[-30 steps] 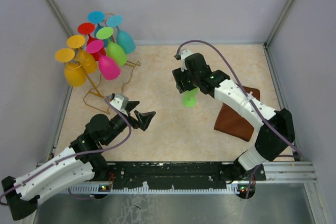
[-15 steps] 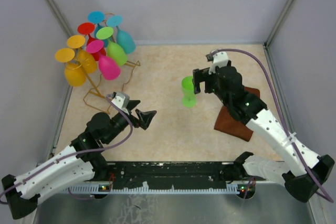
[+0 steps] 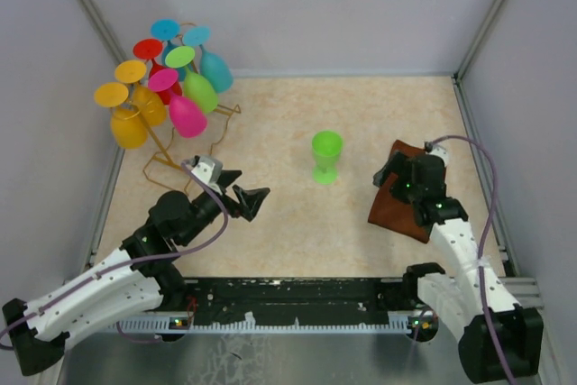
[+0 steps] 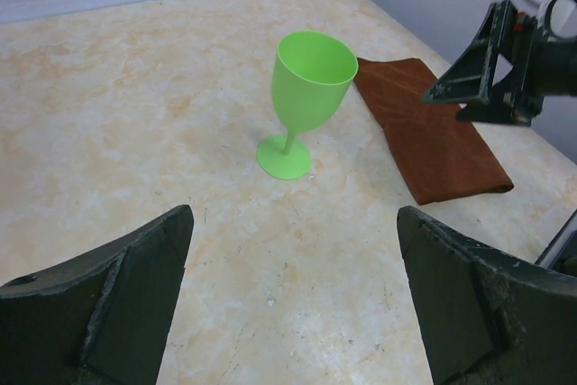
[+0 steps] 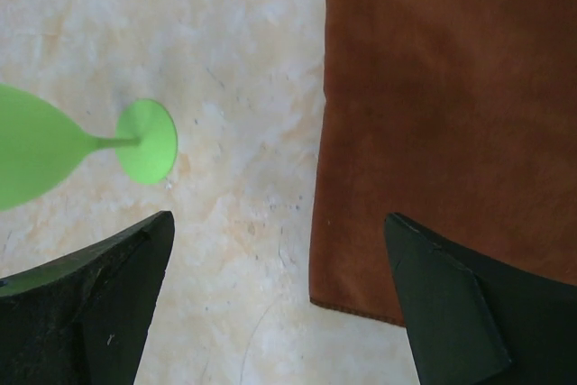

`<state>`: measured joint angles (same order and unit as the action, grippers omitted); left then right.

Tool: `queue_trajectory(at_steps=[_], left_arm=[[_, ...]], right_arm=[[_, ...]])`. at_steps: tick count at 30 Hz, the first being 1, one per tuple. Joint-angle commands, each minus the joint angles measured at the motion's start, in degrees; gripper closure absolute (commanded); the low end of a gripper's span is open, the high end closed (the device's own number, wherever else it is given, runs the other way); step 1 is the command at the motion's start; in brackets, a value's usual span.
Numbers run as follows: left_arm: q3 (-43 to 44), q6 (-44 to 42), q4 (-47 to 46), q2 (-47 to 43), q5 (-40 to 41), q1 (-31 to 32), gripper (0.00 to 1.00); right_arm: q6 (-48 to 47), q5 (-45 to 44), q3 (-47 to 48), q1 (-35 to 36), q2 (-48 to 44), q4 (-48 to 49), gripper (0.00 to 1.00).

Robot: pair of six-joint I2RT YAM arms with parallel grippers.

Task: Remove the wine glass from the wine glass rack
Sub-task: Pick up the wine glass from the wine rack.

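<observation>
A green wine glass (image 3: pixel 325 158) stands upright on the beige table, free of both grippers; it also shows in the left wrist view (image 4: pixel 309 87) and at the left edge of the right wrist view (image 5: pixel 36 158). The golden wire wine glass rack (image 3: pixel 160 144) stands at the back left, with several coloured glasses (image 3: pixel 187 114) hanging upside down on it. My right gripper (image 3: pixel 389 171) is open and empty to the right of the green glass, above the edge of a brown cloth (image 5: pixel 451 105). My left gripper (image 3: pixel 245 197) is open and empty, high over the table between rack and glass.
The brown cloth (image 3: pixel 406 205) lies flat at the right of the table. Grey walls close in the back and both sides, and a metal rail (image 3: pixel 306 299) runs along the near edge. The rack's hanging glasses crowd the back left corner.
My right gripper opened, let go of the green glass and drew back to the right and nearer, over the cloth. The glass stays standing. The left arm hardly moved.
</observation>
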<state>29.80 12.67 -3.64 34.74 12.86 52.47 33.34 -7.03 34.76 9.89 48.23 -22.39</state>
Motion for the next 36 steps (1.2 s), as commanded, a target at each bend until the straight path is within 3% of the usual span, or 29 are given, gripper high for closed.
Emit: queue_trajectory(at_steps=[1,6,13,26,32,36], left_arm=[[2.1,0.4,0.1,0.0,-0.2,0.1,0.00],[2.5,0.6,0.5,0.2,-0.4,0.1,0.00],[3.7,0.7,2.4,-0.5,-0.5,0.0,0.00],[10.2,-0.9,7.1,1.3,-1.4,0.0,0.00],[17.3,0.0,12.4,5.3,1.3,0.0,0.00],[25.9,1.6,14.8,12.3,10.1,-0.1,0.00]], right_arm=[[9.4,16.8,-4.9,-4.7,0.9,5.9,0.01],[8.8,16.8,-7.5,-4.8,8.2,9.6,0.01],[9.2,6.7,-8.4,-5.7,12.9,7.3,0.01],[9.3,-2.0,-10.4,-14.0,3.9,2.1,0.01],[2.2,11.0,-6.7,-14.1,-4.4,4.1,0.01],[1.5,18.7,-5.3,-14.0,-10.0,5.8,0.01]])
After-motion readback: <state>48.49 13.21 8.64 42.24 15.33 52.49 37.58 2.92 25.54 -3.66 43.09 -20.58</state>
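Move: The brown cloth, lying slanted, has its middle about 6 cm to the right hand's right, level with it fore and aft and some 12 cm below; the standing green glass is roughly 6 cm ahead and 19 cm left of that hand. From the left hand, the pink glass on the rack lies about 17 cm ahead and 12 cm left at nearly its height, the rack's green glass some 8 cm beyond and 4 cm right of the pink one. The brown cloth's near end is dragged to the right by the right hand's open fingers: they drop about 10 cm onto it, easing back slightly, sweep some 7 cm right while the wrist turns clockwise, then rise 6 cm clear, drifting back left. Meanwhile the empty left hand, still wide open, waits and then lifts about 7 cm almost straight up. ##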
